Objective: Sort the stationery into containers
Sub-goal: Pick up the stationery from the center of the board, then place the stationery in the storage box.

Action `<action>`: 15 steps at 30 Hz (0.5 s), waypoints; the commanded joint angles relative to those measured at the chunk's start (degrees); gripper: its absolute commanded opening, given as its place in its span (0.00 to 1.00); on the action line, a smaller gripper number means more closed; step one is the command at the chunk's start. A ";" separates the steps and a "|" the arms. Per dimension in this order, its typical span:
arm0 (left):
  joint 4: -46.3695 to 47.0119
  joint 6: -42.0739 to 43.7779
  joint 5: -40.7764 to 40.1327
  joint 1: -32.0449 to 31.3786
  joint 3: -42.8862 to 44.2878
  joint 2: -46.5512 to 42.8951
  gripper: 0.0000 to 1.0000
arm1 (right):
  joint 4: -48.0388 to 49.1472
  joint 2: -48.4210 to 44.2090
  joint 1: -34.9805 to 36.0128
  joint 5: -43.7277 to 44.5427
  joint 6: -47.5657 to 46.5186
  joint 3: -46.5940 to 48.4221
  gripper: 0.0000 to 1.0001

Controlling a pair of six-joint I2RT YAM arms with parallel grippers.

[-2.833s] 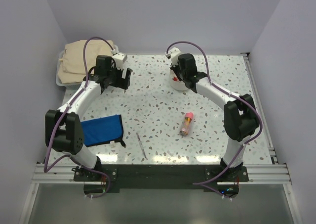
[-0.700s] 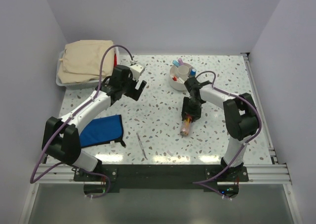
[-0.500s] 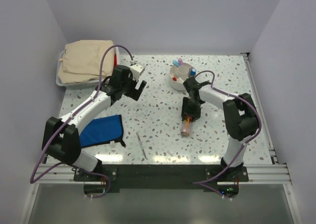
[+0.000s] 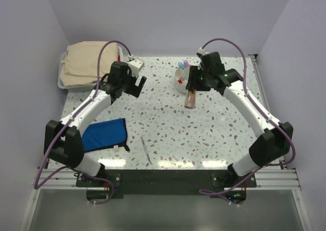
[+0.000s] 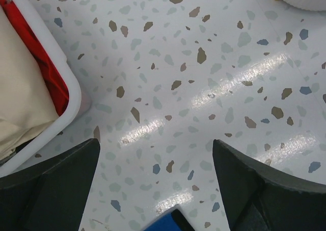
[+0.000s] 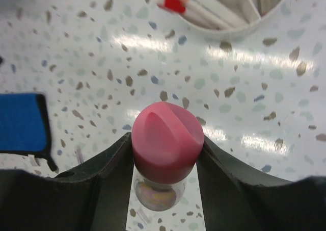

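My right gripper (image 4: 193,87) is shut on a pink-red capped tube (image 4: 191,101), which hangs above the table just in front of the round white cup (image 4: 179,84). In the right wrist view the tube's pink cap (image 6: 167,139) is squeezed between both fingers, and the cup (image 6: 239,24) shows pens and blue-capped sticks inside. A slim silver pen (image 4: 146,149) lies near the front edge. My left gripper (image 4: 134,84) is open and empty over bare table, right of the white bin (image 5: 69,91).
A folded beige cloth (image 4: 86,62) fills the bin (image 4: 62,84) at the back left, with something red (image 5: 43,47) beside it. A flat blue pouch (image 4: 104,134) lies at the front left, its corner showing in both wrist views.
The right gripper has lifted the tube off the table and carried it back toward the cup. The left arm has drawn back slightly to the left, still open.
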 commanded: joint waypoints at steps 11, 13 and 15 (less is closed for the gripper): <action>1.86 0.14 1.45 0.12 5.34 3.08 0.96 | 52.08 -1.00 0.40 6.04 -28.84 -5.00 0.00; 1.86 -0.03 1.45 0.12 5.43 3.35 0.96 | 55.09 0.59 0.49 6.84 -30.51 -5.35 0.00; 1.78 -0.21 1.45 0.12 5.43 3.61 0.96 | 58.44 2.61 0.49 7.10 -31.31 -5.44 0.00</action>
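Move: The white round container, for which the pink-capped tube already in the right fingers is bound, stands about 10 cm ahead of the right hand, 1 cm to its left and some 18 cm below. In the container, a red-capped pen lies about 9 cm ahead of the hand and 5 cm left; the blue and pink markers stand about 13 cm ahead and 3 cm left. From the left hand, the container is roughly 8 cm ahead, 22 cm right and 13 cm below. The pink-capped tube, still pinched at its cap by the right fingers, is carried up about 10 cm, most of it early, and forward another 10 cm or so, to high over the white container. Meanwhile the wrist tilts the fingertips up by some 40 degrees, until the fingers point nearly level and forward; their grip stays unchanged. ##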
